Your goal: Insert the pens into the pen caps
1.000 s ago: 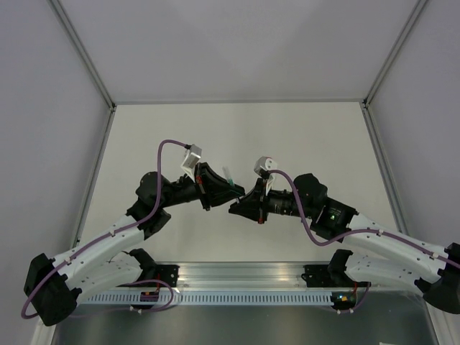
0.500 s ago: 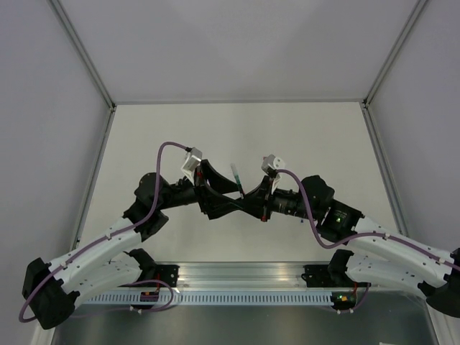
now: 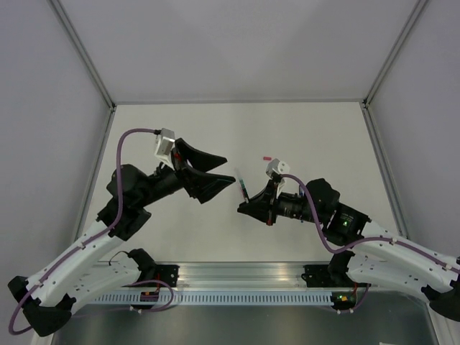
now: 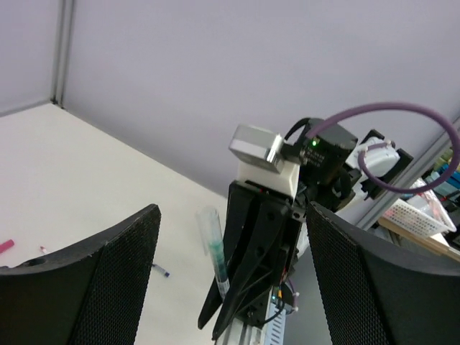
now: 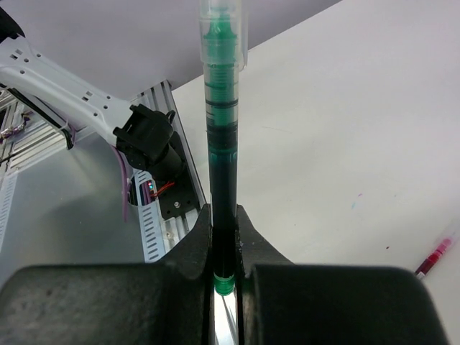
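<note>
My right gripper (image 3: 246, 206) is shut on a green pen (image 3: 243, 189), which sticks up out of its jaws. In the right wrist view the green pen (image 5: 221, 144) runs straight up from the gripper (image 5: 224, 241), and a clear pen cap (image 5: 222, 32) covers its far end. My left gripper (image 3: 230, 171) is open a little to the left of the pen and apart from it. The left wrist view shows its fingers (image 4: 86, 287) spread wide, with the capped green pen (image 4: 214, 248) and the right gripper (image 4: 255, 266) beyond them.
A small red piece (image 3: 267, 157) lies on the white table behind the right gripper; the right wrist view also shows a red pen (image 5: 435, 257) on the table. A small dark blue piece (image 4: 162, 271) lies on the table. The metal rail (image 3: 237, 277) runs along the near edge.
My left gripper has opened, let go of the capped end and drawn back to the left. The right gripper has shifted slightly right with the pen still in it.
</note>
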Motion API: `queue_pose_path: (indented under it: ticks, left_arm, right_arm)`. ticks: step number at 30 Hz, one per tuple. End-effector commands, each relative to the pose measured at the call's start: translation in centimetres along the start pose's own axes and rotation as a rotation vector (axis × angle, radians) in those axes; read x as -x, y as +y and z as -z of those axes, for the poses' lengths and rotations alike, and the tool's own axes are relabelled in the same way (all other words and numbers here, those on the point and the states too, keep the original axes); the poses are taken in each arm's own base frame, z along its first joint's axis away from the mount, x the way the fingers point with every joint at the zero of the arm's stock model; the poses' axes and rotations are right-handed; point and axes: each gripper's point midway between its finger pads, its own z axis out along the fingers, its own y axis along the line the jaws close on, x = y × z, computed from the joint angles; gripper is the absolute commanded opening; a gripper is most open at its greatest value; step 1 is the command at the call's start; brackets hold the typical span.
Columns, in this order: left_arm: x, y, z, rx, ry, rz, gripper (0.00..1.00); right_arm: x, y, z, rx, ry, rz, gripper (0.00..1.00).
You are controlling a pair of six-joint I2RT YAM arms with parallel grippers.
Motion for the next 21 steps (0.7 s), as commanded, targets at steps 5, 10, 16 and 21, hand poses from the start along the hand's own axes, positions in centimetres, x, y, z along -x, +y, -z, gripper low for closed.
queue_pose_path:
  ticks: [5,10,16,21]
  left_arm:
    - [0.9,2.1,-1.7,0.110,0.017,0.008,0.82]
    - [-1.2,4.1,-2.6,0.153,0.067,0.048,0.71]
    - [-3.2,4.5,-2.8,0.123,0.088,0.075,0.28]
    - [-4.7,4.1,-2.6,0.072,0.113,0.104,0.02]
  right_arm:
    - [-0.1,0.4,-0.6,0.037,0.005,-0.001,0.00]
    - [-0.1,0.3,-1.0,0.035,0.002,-0.017,0.00]
    - [0.1,-0.1,-1.2,0.015,-0.006,-0.026,0.00]
    - [0.6,-0.4,-2.1,0.005,-0.016,-0.029,0.00]
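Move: Just beyond the open left fingers, the cap on the upright green pen's upper end stands about 3 cm ahead, 4 cm to the right and 3 cm below. The right fingers, still holding the lower end of that pen, are some 2 cm back, 7 cm to the right and 13 cm below the left hand. From the right hand the cap is about 5 cm ahead, 3 cm to the left and 10 cm up. Rising about 2 cm as it starts forward, the left hand then sinks some 6 cm onto the cap, going about 4 cm forward and 3 cm right overall, its wrist tilting slightly. Its wide-open fingers close and pinch the cap's end. Meanwhile the right hand lowers the green pen about 3 cm, keeping its grip. ##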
